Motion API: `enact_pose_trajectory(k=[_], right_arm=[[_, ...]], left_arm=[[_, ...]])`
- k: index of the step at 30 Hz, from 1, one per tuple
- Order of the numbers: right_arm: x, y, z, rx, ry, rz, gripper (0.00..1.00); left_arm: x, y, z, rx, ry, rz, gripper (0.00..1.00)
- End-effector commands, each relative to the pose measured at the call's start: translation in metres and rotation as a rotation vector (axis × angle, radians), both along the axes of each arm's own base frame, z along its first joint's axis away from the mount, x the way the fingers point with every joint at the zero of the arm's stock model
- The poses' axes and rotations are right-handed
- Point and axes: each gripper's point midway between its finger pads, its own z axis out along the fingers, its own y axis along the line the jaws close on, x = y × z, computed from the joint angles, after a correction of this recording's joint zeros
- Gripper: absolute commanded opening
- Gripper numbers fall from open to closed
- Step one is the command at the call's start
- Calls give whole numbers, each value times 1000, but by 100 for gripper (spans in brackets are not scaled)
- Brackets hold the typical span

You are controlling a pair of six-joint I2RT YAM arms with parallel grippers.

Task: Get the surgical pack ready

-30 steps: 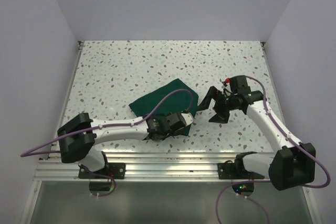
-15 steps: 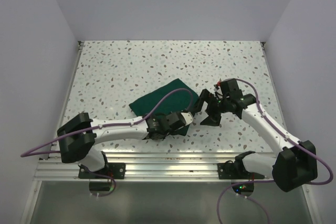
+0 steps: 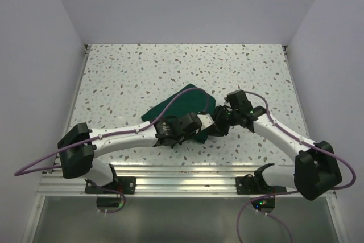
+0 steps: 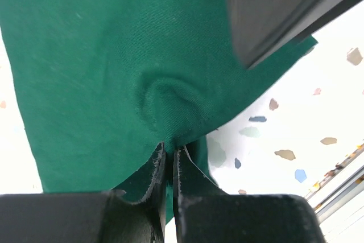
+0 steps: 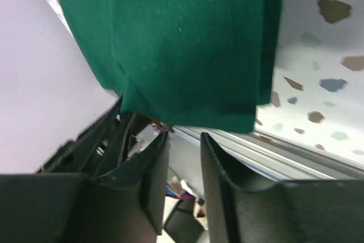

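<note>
The surgical pack shows only as a folded dark green cloth (image 3: pixel 181 102) lying on the speckled table. My left gripper (image 3: pixel 206 123) is at its near right corner. In the left wrist view the left gripper (image 4: pixel 169 147) is shut, pinching a puckered fold of the cloth (image 4: pixel 102 55), which is lifted off the table. My right gripper (image 3: pixel 218 126) sits close beside it, on the right. In the right wrist view the right gripper (image 5: pixel 183 136) has its jaws narrowly apart with nothing between them. The cloth's hanging edge (image 5: pixel 182 44) lies just beyond its tips.
The speckled table (image 3: pixel 142 66) is boxed in by pale walls on the left, back and right. An aluminium rail (image 3: pixel 182 177) with both arm bases runs along the near edge. The two wrists nearly touch at the cloth's corner.
My left gripper has shut on the cloth's near right corner and raised it. My right arm has swung left up to that corner, its jaws narrowing.
</note>
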Motion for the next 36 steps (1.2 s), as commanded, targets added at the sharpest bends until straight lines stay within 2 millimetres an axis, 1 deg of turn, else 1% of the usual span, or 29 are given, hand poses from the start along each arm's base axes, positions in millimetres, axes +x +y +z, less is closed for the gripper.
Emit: enact_pose_trajectory(k=[1,4,6,7,9,10,11,13,14,15,16,17,19,20,24,27,28,29,32,33,34,36], right_arm=[[23,17,5,57,-44,-54,31],[30,20,0,49,-52,-80,24],[34,17,-8,24,-58,-96,21],[34,17,-16,16,-49,-98,19],[37,17,-21,17,-57,-102,19],[42,19,-22,23,-83,-106,18],[42,19,-27,16,-84,-106,18],[48,24,-31,26,-105,-107,17],[49,28,-36,28,-104,-97,17],[56,34,-32,52,-143,-93,17],[60,35,-32,43,-154,-100,17],[64,42,-32,59,-165,-99,17],[77,53,-23,95,-215,-103,16],[80,61,-24,104,-221,-98,16],[96,78,-12,159,-264,-126,16],[106,83,-10,183,-290,-162,16],[107,82,-12,188,-297,-172,15],[111,79,-13,182,-307,-207,16],[112,74,-31,147,-289,-236,16],[110,74,-41,124,-265,-230,17],[110,74,-53,99,-248,-219,17],[106,72,-66,60,-213,-204,19]], left_arm=[[11,-19,47,-116,-71,-23,0],[12,-21,52,-126,-76,-29,0],[11,-23,54,-134,-69,-37,0],[10,-24,54,-135,-66,-43,0],[9,-26,54,-142,-59,-50,0],[9,-28,56,-149,-58,-54,0],[8,-28,57,-150,-58,-58,0],[7,-31,62,-163,-57,-69,0],[7,-31,62,-163,-56,-76,0],[6,-33,63,-168,-54,-84,0],[6,-34,63,-168,-53,-87,0],[5,-35,64,-171,-48,-94,0],[5,-36,64,-168,-45,-105,0],[4,-37,64,-166,-43,-115,0],[3,-39,64,-163,-36,-124,0],[1,-40,63,-165,-27,-132,0],[1,-40,62,-165,-24,-134,0],[0,-41,62,-168,-19,-136,0],[-1,-43,58,-171,-6,-136,0],[-1,-44,55,-164,0,-135,0],[-2,-43,51,-160,11,-127,0],[-3,-41,40,-137,30,-119,0]])
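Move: The drape's right-hand flap is centred about 8 cm ahead of the right hand, 3 cm to its left and 6 cm below. The edge pinched by the left fingers lies about 8 cm left of the right hand and 1 cm ahead, slightly lower; the drape's far corner is some 20 cm ahead and 10 cm left. From the left hand, the flap is about 7 cm ahead, 5 cm right and 4 cm below. Its fingers narrowing, the right hand pushes about 11 cm forward-left and down against the flap; left keeps pinching. ##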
